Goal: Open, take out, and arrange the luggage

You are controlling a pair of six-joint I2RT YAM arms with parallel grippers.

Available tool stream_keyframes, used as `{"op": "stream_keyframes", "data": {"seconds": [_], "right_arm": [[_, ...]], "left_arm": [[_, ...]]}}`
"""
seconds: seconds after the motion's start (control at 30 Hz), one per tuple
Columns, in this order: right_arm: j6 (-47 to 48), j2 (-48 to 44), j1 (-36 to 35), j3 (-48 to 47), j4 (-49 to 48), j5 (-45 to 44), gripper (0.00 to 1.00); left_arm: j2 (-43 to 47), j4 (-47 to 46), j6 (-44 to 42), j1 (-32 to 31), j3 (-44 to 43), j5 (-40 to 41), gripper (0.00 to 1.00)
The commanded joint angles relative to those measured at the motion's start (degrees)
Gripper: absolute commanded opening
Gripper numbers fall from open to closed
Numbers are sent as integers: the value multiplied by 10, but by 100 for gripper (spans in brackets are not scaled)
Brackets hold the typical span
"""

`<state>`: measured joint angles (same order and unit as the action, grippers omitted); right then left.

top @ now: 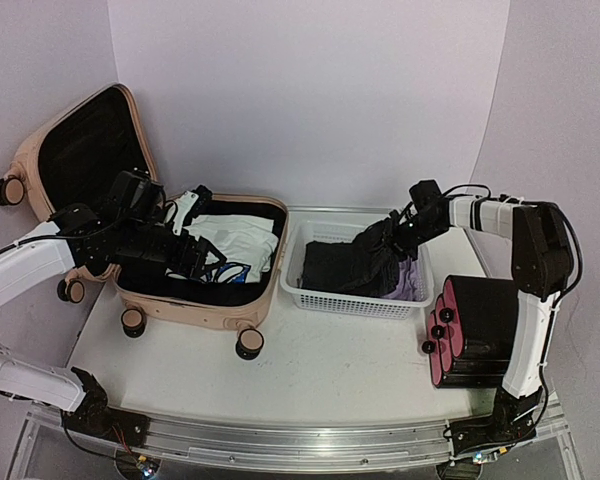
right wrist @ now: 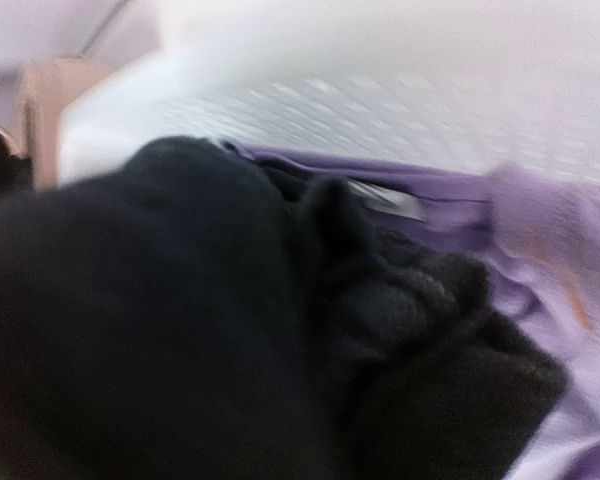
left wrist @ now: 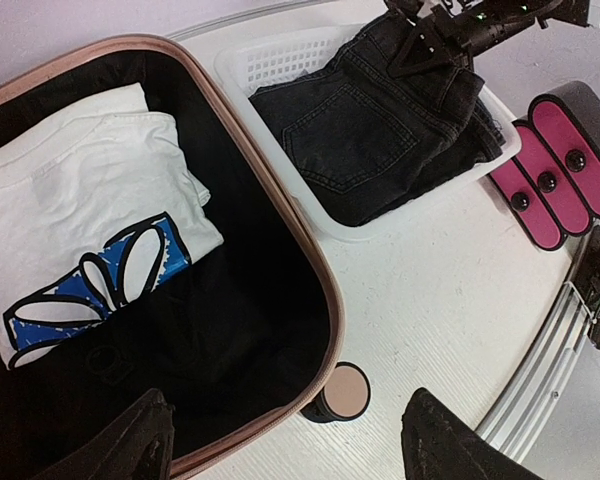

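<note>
The pale pink luggage [top: 185,306] lies open at the left, its lid [top: 90,140] standing up. A folded white T-shirt with a blue print [top: 235,240] lies on the black lining; it also shows in the left wrist view [left wrist: 80,190]. My left gripper [top: 195,255] hovers open and empty over the luggage. My right gripper [top: 385,235] is opening on black jeans [left wrist: 380,130], letting go of one end over the white mesh basket [top: 355,300]. Dark cloth [right wrist: 230,330] fills the blurred right wrist view and hides the fingers.
A purple garment [top: 412,280] lies under the jeans at the basket's right end. A black case with pink pads [top: 475,330] stands at the near right. The table's metal front rail [top: 300,440] runs along the near edge.
</note>
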<state>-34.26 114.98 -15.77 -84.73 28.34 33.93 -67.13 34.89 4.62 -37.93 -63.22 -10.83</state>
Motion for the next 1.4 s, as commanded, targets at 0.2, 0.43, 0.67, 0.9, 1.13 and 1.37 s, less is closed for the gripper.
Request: {"op": "stream_keyframes", "data": {"seconds": [0.2, 0.43, 0.67, 0.9, 1.13, 1.37], "right_arm": [[216, -93, -85, -161, 389, -443, 74], [207, -91, -140, -161, 369, -305, 74], [157, -45, -118, -51, 253, -252, 45], [155, -35, -123, -20, 267, -305, 39], [151, -173, -136, -47, 269, -260, 60], [162, -287, -136, 15, 242, -232, 89]], "left_arm": [[-5, -17, 1, 1, -8, 3, 79], [-55, -18, 14, 1, -21, 19, 79], [-94, -19, 50, 1, -28, 42, 80], [-155, 9, 36, 2, -75, 70, 83], [-323, 85, -10, 4, -218, 130, 83], [-352, 73, -18, 8, -250, 128, 83]]}}
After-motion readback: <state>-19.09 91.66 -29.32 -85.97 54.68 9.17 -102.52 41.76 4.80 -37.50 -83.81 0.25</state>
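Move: The right hand still pinches the jeans' raised far-right part in the basket. The jeans' middle, like the basket's, is some 8 cm to its left, 5 cm back and 5 cm below; the bare strip of purple shirt lies about 8 cm back and 3 cm right, and the drawer box 20 cm back and 20 cm right. The white T-shirt is around 17 cm ahead of the left hand and 18 cm below, with the basket 29 cm right and 12 cm ahead. Back and to the right by about 5 cm, the right hand opens and comes free of the jeans, tipping to point nearly straight down; it rises, swings back left, dips over the jeans with its fingers narrowing, then climbs about 15 cm, opening wide. The open left hand sinks, then reaches forward and down towards the white T-shirt, about 10 cm each way, without yet touching. ##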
